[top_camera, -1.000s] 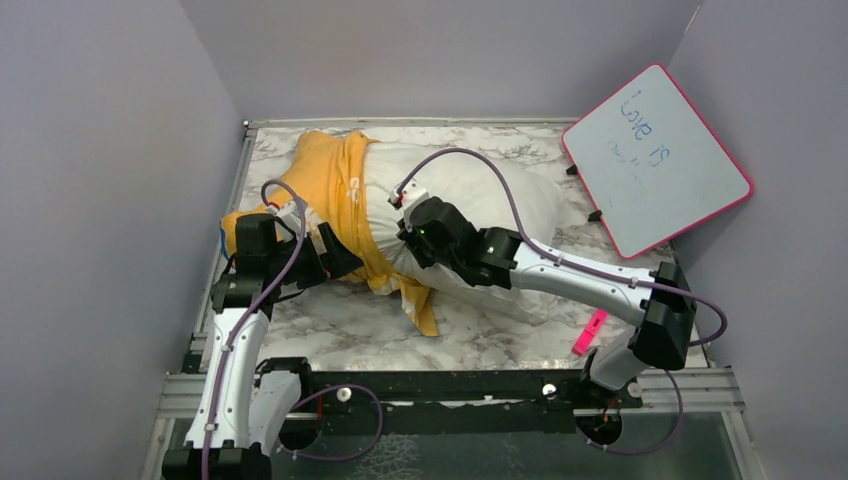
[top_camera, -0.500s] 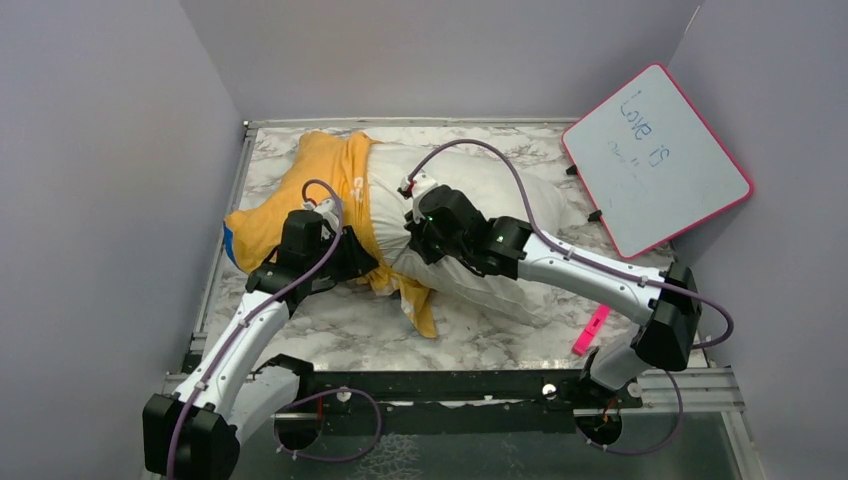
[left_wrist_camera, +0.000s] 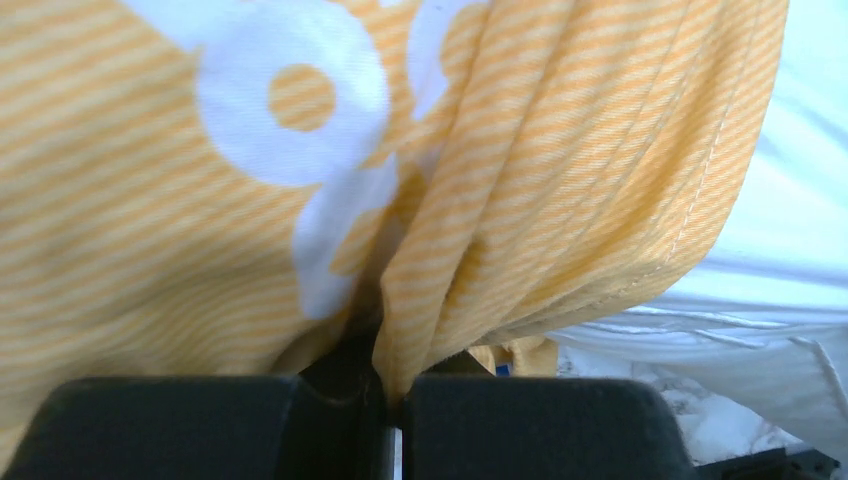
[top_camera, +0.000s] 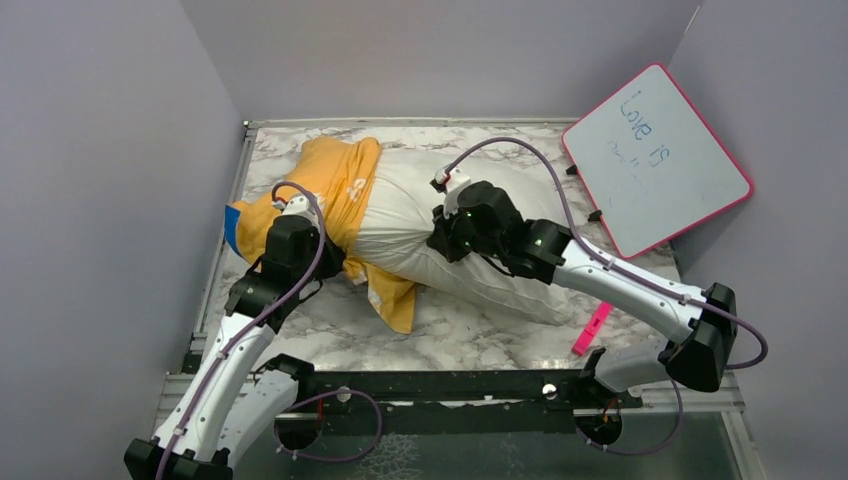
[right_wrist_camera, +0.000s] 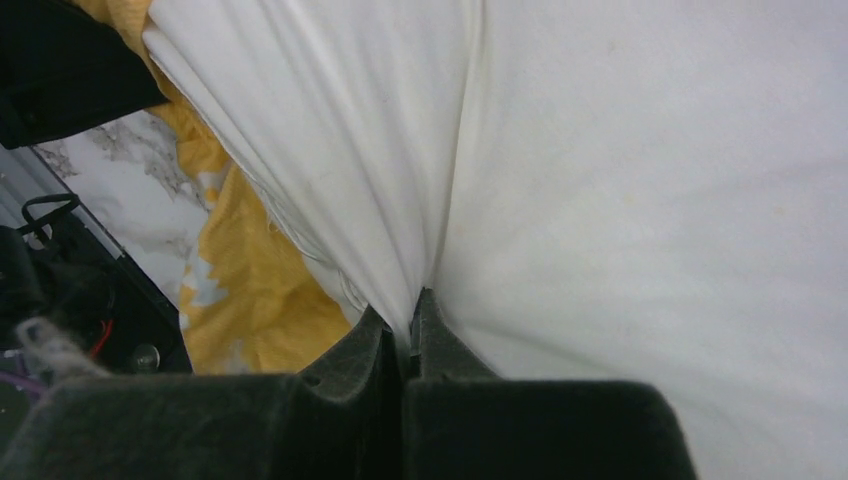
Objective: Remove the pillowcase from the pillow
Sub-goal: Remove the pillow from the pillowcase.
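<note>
The orange-yellow pillowcase (top_camera: 330, 185) with white flower shapes still covers the left end of the white pillow (top_camera: 410, 200), bunched into folds, with a flap hanging toward the table front. A sliver of its blue face (top_camera: 232, 220) shows at the far left. My left gripper (top_camera: 335, 262) is shut on a fold of the pillowcase (left_wrist_camera: 150, 220) near its hemmed edge, the jaws (left_wrist_camera: 392, 395) pinching the striped cloth. My right gripper (top_camera: 442, 240) is shut on a pinch of the pillow (right_wrist_camera: 650, 180), the fabric drawn tight into the fingertips (right_wrist_camera: 408, 320). Pillowcase cloth (right_wrist_camera: 250, 300) lies just left of it.
A pink-edged whiteboard (top_camera: 655, 160) leans at the back right corner. A pink marker (top_camera: 590, 332) lies on the marble tabletop (top_camera: 480, 330) near the right arm's base. Grey walls close in the left, back and right sides.
My left gripper has gone from open to shut on the pillowcase fold. My right gripper has drawn the pillow to the right, baring more white, while the pillowcase stays bunched at the left.
</note>
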Controlling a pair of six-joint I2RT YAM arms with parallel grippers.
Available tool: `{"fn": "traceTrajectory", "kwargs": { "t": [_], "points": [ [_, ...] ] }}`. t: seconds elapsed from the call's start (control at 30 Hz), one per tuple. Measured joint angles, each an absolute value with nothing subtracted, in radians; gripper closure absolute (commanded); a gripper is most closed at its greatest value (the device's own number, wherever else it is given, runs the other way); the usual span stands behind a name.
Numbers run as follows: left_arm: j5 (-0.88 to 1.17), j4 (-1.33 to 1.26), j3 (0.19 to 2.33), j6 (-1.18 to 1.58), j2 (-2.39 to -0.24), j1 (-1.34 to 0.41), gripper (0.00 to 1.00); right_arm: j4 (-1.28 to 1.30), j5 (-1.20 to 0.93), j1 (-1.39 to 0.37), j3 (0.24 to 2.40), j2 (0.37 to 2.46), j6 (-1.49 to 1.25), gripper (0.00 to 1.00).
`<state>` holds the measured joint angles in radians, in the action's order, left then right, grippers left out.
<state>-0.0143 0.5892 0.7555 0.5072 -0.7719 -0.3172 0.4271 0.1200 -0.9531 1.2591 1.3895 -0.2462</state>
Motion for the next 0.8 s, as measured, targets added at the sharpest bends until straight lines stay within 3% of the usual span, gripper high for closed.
{"fn": "traceTrajectory", "kwargs": {
  "t": [0.07, 0.27, 0.43, 0.63, 0.8],
  "points": [
    [-0.053, 0.613, 0.766, 0.501, -0.750, -0.318, 1.00, 0.414, 0.094, -0.948, 1.241, 1.369, -0.245, 0.96],
    [-0.003, 0.636, 0.779, 0.455, -0.756, -0.310, 1.00, 0.367, -0.043, -0.939, 1.177, 1.324, -0.212, 0.55],
    [0.124, 0.628, 0.802, 0.428, -0.824, -0.297, 1.00, 0.355, -0.160, -0.933, 1.163, 1.277, -0.159, 0.26],
    [0.195, 0.622, 0.823, 0.421, -0.837, -0.295, 1.00, 0.303, -0.184, -1.004, 1.165, 1.266, -0.003, 0.24],
    [0.206, 0.623, 0.825, 0.422, -0.837, -0.295, 1.00, 0.193, -0.025, -1.111, 1.151, 1.322, 0.192, 0.25]
  ]
}}
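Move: Held shut on the white pillow, the right hand has its next hold, the pillow's piped near edge beside the pillowcase hem, about 6 cm back, 8 cm to its left and some 4 cm below. The loose orange flap hangs roughly 9 cm back and 9 cm left of that hand, 17 cm down. From the left hand, already pinching the pillowcase hem, that edge lies about 11 cm right and 3 cm back, near its height; the flap is 10 cm right, 7 cm back and 11 cm lower. Letting go of the pillow, the right hand opens and draws back some 6 cm, rising about 3 cm, then swings roughly 5 cm left towards the near edge by the pillowcase hem, its fingers turning counter-clockwise and less steeply down. The left keeps its pinch on the hem and, after a slight shift left, eases about 3 cm right, twisting a little clockwise. ##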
